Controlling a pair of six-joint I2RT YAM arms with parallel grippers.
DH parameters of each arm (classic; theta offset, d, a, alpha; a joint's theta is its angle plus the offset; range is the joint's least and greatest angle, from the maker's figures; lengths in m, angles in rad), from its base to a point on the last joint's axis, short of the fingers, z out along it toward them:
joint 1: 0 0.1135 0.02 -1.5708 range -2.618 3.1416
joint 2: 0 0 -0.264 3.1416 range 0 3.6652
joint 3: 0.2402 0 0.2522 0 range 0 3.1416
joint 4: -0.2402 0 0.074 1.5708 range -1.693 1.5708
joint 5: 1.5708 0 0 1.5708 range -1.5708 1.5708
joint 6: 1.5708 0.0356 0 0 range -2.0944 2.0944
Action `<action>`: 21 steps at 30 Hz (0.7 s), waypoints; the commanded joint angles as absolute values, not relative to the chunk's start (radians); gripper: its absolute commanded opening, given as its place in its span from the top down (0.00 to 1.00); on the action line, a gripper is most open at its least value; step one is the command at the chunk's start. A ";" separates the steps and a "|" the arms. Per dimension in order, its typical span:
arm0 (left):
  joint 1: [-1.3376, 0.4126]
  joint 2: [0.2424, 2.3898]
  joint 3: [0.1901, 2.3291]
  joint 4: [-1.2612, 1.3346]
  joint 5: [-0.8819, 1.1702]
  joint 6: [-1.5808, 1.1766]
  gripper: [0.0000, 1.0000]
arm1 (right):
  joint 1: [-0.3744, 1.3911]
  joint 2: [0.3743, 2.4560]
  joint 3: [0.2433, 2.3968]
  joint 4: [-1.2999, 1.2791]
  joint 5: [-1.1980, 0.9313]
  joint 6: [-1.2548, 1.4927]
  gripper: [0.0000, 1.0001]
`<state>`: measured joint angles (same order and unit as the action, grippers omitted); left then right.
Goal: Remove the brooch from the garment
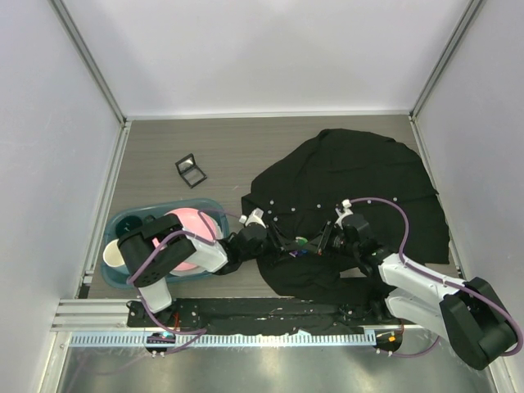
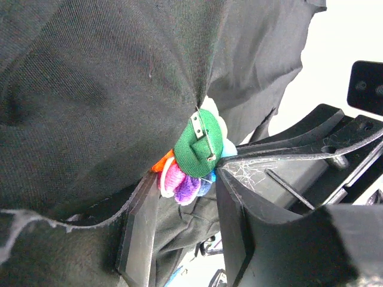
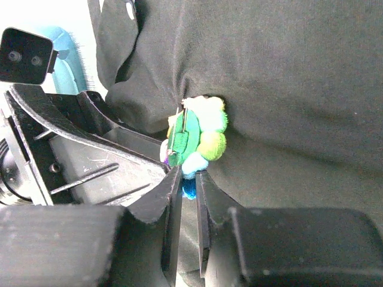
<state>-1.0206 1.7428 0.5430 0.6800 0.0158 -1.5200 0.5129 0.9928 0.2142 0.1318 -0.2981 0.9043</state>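
Observation:
The garment [image 1: 352,180] is a black shirt spread over the right half of the table. The brooch [image 1: 301,243] is pinned to its cloth, between my two grippers. In the left wrist view the brooch [image 2: 197,149] shows its green back with a metal pin, and purple and pink petals below. My left gripper [image 2: 185,191] is open, its fingertips either side of those petals, with garment [image 2: 102,89] cloth draped over the left finger. My right gripper [image 3: 188,176] is shut on the brooch's [image 3: 200,137] blue lower petal, beside the garment [image 3: 287,72].
A blue tub [image 1: 205,203] at the left holds a pink plate [image 1: 192,225] and cups. A small black frame [image 1: 191,170] lies on the table behind it. White walls enclose the table on three sides.

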 commanded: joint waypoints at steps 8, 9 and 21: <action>-1.023 1.746 0.546 0.704 -0.035 -1.529 0.69 | 0.509 0.980 0.218 0.203 -0.333 0.923 0.78; -1.023 1.746 0.548 0.701 -0.035 -1.520 0.72 | 0.509 0.982 0.219 0.196 -0.331 0.920 0.77; -1.025 1.729 0.574 0.592 -0.011 -1.450 0.95 | 0.482 1.097 0.321 0.138 -0.347 0.799 0.46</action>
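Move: The brooch is right at my fingers: its middle lies about 2 cm to the right and 1 cm ahead of my left hand, and about 2 cm to the left and 1 cm ahead of my right, roughly at tip height. From my left hand, the nearest button is some 10 cm ahead and 1 cm right, and the pink plate is roughly 28 cm left and 3 cm ahead, both a little lower. I hand the brooch from one grip to the other: my left fingers, open around its pink and purple petals, close until they pinch the petal edge, that hand sinking about 1 cm late on. My right hand stays in place within half a centimetre or so, keeping its pinch on the blue petals at first, then opens about halfway and lets them go. ##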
